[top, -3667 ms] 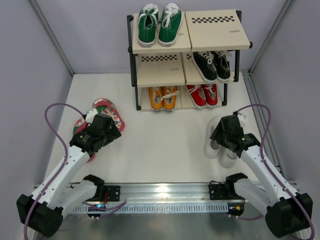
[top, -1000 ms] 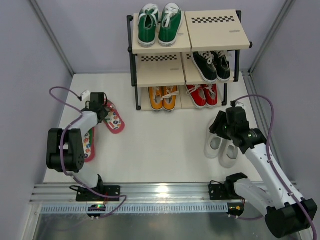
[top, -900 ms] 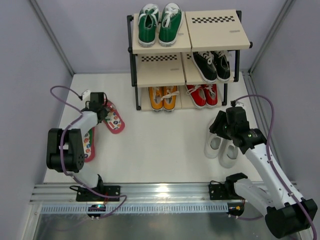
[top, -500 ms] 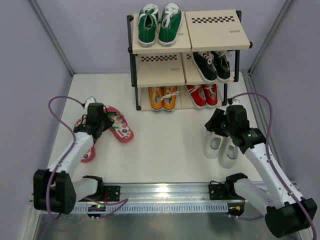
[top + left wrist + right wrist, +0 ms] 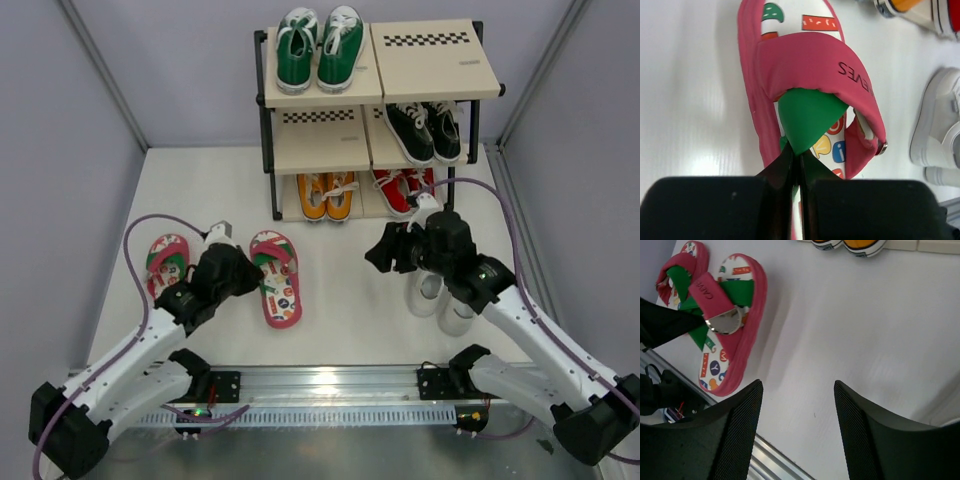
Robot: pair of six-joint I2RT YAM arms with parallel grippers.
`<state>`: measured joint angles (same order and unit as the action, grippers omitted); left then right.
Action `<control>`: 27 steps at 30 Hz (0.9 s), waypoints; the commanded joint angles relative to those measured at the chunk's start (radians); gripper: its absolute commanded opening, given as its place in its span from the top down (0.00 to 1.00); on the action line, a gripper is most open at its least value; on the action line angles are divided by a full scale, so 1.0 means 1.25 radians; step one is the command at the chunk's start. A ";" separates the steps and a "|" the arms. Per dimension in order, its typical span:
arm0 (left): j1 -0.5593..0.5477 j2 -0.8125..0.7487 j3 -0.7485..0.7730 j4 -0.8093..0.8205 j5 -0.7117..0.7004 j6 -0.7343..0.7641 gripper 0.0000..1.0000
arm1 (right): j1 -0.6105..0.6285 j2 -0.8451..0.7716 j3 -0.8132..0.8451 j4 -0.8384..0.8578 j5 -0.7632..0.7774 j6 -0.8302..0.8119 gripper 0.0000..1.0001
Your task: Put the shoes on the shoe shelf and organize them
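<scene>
My left gripper [image 5: 247, 270] [image 5: 796, 150] is shut on the green strap of a pink flip-flop [image 5: 278, 280] [image 5: 805, 65], which sits left of the table's middle. The other pink flip-flop [image 5: 166, 262] [image 5: 682, 275] lies further left. My right gripper [image 5: 385, 250] [image 5: 797, 387] hangs open over bare table, holding nothing, just left of the white sneakers [image 5: 440, 295] [image 5: 940, 125]. The orange sneakers [image 5: 327, 195] stand on the bottom left board of the shoe shelf [image 5: 320, 150]. In the right wrist view the held flip-flop [image 5: 732, 325] shows at the upper left.
Green sneakers [image 5: 318, 45] stand on the shelf's top left board, black sneakers [image 5: 425, 130] on the middle right, red sneakers [image 5: 405, 188] on the bottom right. The top right and middle left boards are bare. A metal rail [image 5: 320, 385] runs along the near edge.
My left gripper shut on a flip-flop and carried it right, toward the table's middle. My right gripper moved left, away from the white sneakers, and is a little less open.
</scene>
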<state>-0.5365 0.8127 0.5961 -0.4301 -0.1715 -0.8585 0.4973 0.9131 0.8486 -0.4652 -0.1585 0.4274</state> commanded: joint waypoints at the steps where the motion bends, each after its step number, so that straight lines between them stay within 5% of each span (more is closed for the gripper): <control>1: -0.077 0.053 0.034 0.110 -0.025 -0.038 1.00 | 0.060 0.022 0.034 0.067 0.035 -0.019 0.36; 10: -0.228 0.196 0.037 0.224 -0.084 -0.090 1.00 | 0.239 0.074 -0.023 0.183 0.179 0.027 0.10; 18: -0.260 0.215 0.023 0.252 -0.097 -0.094 1.00 | 0.384 0.223 -0.038 0.209 0.290 -0.006 0.10; 27: -0.263 0.188 0.028 0.248 -0.087 -0.089 1.00 | 0.424 0.336 -0.015 0.243 0.395 0.005 0.10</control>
<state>-0.8577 1.0924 0.6052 -0.2279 -0.2615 -0.9455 1.0256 1.2850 0.8043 -0.2207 0.2241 0.4355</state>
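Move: The left hand already holds the near pink slipper by its green strap, clear of the table; that slipper's middle lies about 4 cm right of this hand, level ahead and some 3 cm below. The second slipper lies about 30 cm to this hand's left, 1 cm ahead, 9 cm below. From the right hand, the held slipper is roughly 25 cm left, 1 cm back and 10 cm lower; the white shoes stand 22 cm right, 4 cm back, 15 cm below. Still pinching the slipper's green strap, the left hand carries it about 9 cm right, sinking a little and turning some 10 degrees clockwise, quick at first, then nearly stopping. The empty right hand comes to meet it, some 11 cm left and then mostly down about 9 cm, easing slightly back, rolling its left side down as its fingers spread wide beside the slipper. ##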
